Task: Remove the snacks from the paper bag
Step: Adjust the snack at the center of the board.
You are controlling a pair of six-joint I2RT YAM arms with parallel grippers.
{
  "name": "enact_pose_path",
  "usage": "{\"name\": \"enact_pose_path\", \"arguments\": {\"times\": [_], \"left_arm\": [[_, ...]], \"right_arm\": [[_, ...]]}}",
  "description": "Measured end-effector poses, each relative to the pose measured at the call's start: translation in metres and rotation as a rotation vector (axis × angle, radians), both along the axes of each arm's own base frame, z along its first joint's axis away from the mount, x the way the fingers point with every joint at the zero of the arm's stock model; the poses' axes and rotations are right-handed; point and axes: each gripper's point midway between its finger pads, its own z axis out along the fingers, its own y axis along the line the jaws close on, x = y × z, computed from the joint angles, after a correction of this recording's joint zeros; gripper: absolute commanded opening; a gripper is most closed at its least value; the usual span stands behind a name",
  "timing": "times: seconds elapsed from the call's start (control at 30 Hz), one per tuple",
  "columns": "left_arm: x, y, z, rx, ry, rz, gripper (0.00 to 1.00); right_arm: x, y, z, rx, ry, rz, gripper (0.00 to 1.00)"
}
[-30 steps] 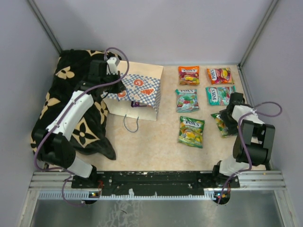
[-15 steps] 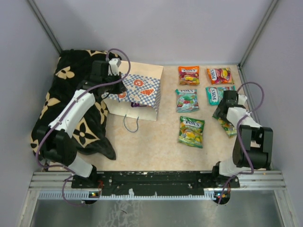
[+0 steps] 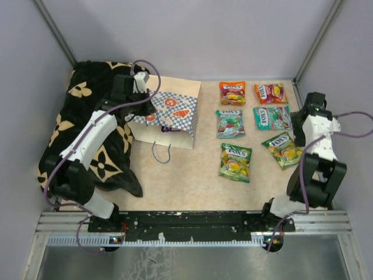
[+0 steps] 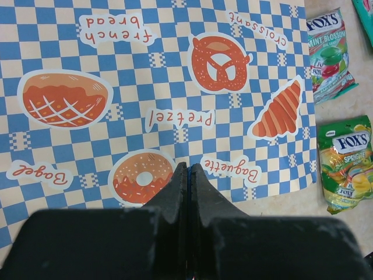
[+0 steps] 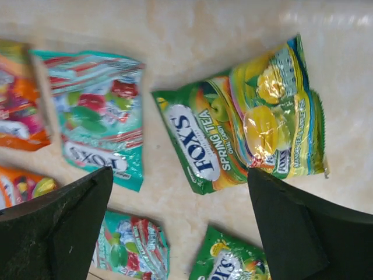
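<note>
The paper bag (image 3: 175,111) lies on its side at the back left, with its checkered face (image 4: 175,87) under my left gripper (image 4: 187,169). That gripper (image 3: 144,93) is shut, and a thin blue cord of the bag's handle shows between its fingers. Several snacks lie in rows on the right: orange (image 3: 232,93), red (image 3: 270,93), mint (image 3: 229,123), teal (image 3: 271,117) and two green packets (image 3: 235,162) (image 3: 282,149). My right gripper (image 3: 304,119) hangs open and empty above them. It is over the green packet (image 5: 245,140) and touches nothing (image 5: 179,175).
A black cloth with cream flowers (image 3: 87,128) is heaped along the left side, under my left arm. The bag's second blue handle (image 3: 161,153) lies loose on the table in front of the bag. Grey walls close in the back and both sides.
My right arm has lifted and swung back to the right, away from the right green packet, which now lies uncovered. My left arm and the bag have barely moved.
</note>
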Motion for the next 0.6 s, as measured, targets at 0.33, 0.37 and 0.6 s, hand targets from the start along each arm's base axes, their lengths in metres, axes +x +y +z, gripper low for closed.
{"name": "enact_pose_path", "arguments": {"times": [0.33, 0.37, 0.6], "left_arm": [[-0.001, -0.002, 0.000, -0.006, 0.001, -0.013, 0.00], [-0.001, -0.002, 0.000, -0.005, 0.001, -0.013, 0.00], [-0.001, -0.002, -0.002, -0.002, 0.005, -0.015, 0.00]], "right_arm": [[-0.036, 0.067, -0.140, 0.601, 0.220, -0.374, 0.99], [-0.034, 0.070, -0.142, 0.621, 0.200, -0.397, 0.99], [-0.032, 0.073, -0.146, 0.644, 0.181, -0.407, 0.99]]}}
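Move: The yellow-green snack pack on the right of the board lies under my right hand, about 15 cm below, some 6 cm to the left and level fore and aft. From this hand, the teal pack is roughly 13 cm ahead and 11 cm left, and the other yellow-green pack about 5 cm back and 26 cm left. From my left hand the pack is some 53 cm right, 7 cm back and 21 cm down. I drop my right hand fast onto the yellow-green pack, about 15 cm down, swinging some 7 cm left and a little back before easing to a stop at board height. On the way I roll the wrist so the fingers go from slanting right to nearly straight down, twisting roughly 25 degrees clockwise. The fingers stay wide open and come against the near part of the pack. ##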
